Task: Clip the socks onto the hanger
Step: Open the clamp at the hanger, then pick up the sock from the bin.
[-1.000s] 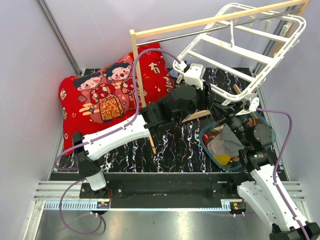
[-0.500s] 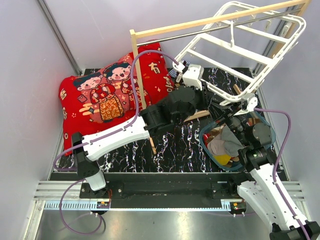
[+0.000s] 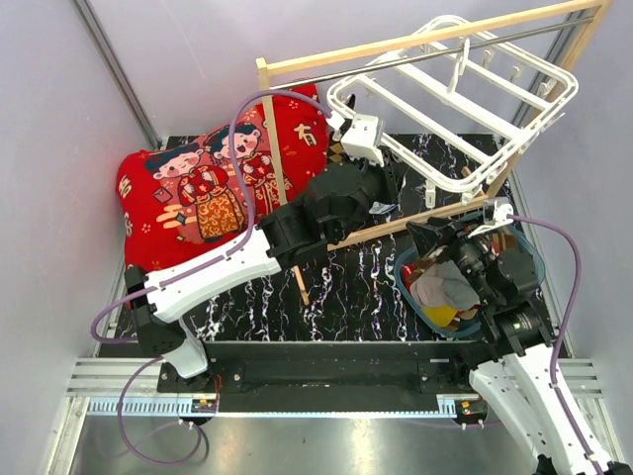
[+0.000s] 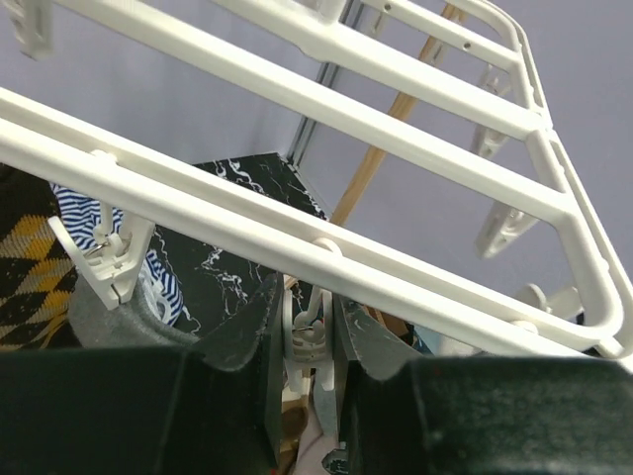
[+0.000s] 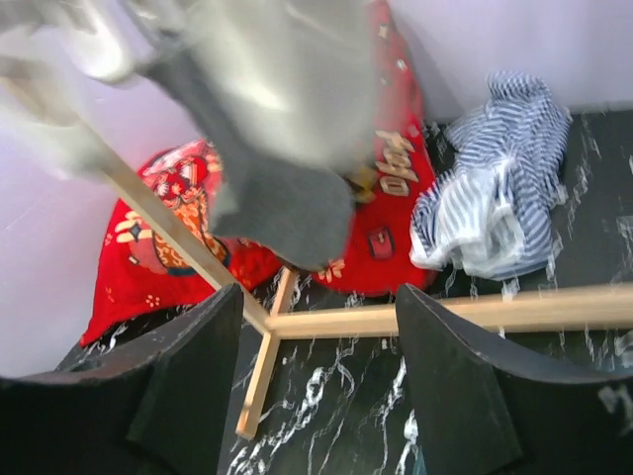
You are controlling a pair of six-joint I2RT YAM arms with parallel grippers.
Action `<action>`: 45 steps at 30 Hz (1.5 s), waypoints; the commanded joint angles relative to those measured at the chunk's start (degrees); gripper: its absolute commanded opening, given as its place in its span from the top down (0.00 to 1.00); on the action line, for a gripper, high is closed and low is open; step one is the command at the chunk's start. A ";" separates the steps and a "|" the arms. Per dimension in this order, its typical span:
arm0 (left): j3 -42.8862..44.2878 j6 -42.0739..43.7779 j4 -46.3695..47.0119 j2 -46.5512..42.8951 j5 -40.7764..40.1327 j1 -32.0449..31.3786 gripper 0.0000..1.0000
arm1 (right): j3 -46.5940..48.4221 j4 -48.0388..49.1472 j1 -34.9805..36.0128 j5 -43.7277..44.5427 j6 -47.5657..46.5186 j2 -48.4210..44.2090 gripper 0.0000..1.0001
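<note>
The white grid hanger [image 3: 455, 89] hangs tilted from the metal rod at the back right. My left gripper [image 4: 307, 319] reaches up under it [image 3: 378, 198] and is shut on one small white clip peg [image 4: 305, 336] dangling from a hanger bar [image 4: 297, 237]. A dark grey sock [image 5: 287, 168] hangs blurred from above in the right wrist view, just over my right gripper [image 5: 316, 297]. That gripper is open and holds nothing, and it sits by the basket [image 3: 427, 234]. A diamond-checkered sock [image 4: 25, 282] shows at the left edge of the left wrist view.
The light wooden rack has a top pole [image 3: 415, 40], an upright [image 3: 271, 129] and a floor bar [image 3: 396, 226]. A blue-rimmed basket [image 3: 401, 275] of clothes stands at the right. A red cushion [image 3: 198, 188] lies at the back left. A blue-and-white striped cloth [image 5: 495, 188] lies beyond the floor bar.
The left jaws have shut on the clip peg and the arm has pulled back-left, swinging the hanger with it. The right jaws have opened and that gripper has moved down.
</note>
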 commanded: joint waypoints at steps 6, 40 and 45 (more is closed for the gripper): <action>-0.55 3.75 3.73 -2.00 -1.84 0.30 0.90 | 6.95 -33.65 0.10 12.78 15.18 -3.04 0.27; -0.11 2.43 0.57 -2.79 3.70 0.39 0.90 | 4.13 -26.12 -17.21 24.39 5.88 32.46 0.50; -0.11 2.60 0.31 -2.97 3.70 0.39 0.90 | 5.80 -24.36 -19.23 22.02 5.44 37.47 0.51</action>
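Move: The left hand holds the clip it has pinched on the hanger's near edge right between its fingers. The next clip, with the hung sock, is about 7 cm to its left and 4 ahead. For the empty right hand, the grey sock in the bin is about 30 cm below, 15 to the right and 5 ahead. The beige sock lies some 8 cm left of the grey sock; the yellow sock lies 8 cm nearer the base and 5 to its left. Keeping its pinch on the clip, the left hand stays practically still at the hanger. The already opened right hand leaves, dropping about 23 cm and sweeping 15 cm to the right towards the grey sock in the bin, first drawing back a little, then coming forward. Its wrist tips down nearly 60 degrees and turns clockwise some 45, while the fingers narrow partway. ##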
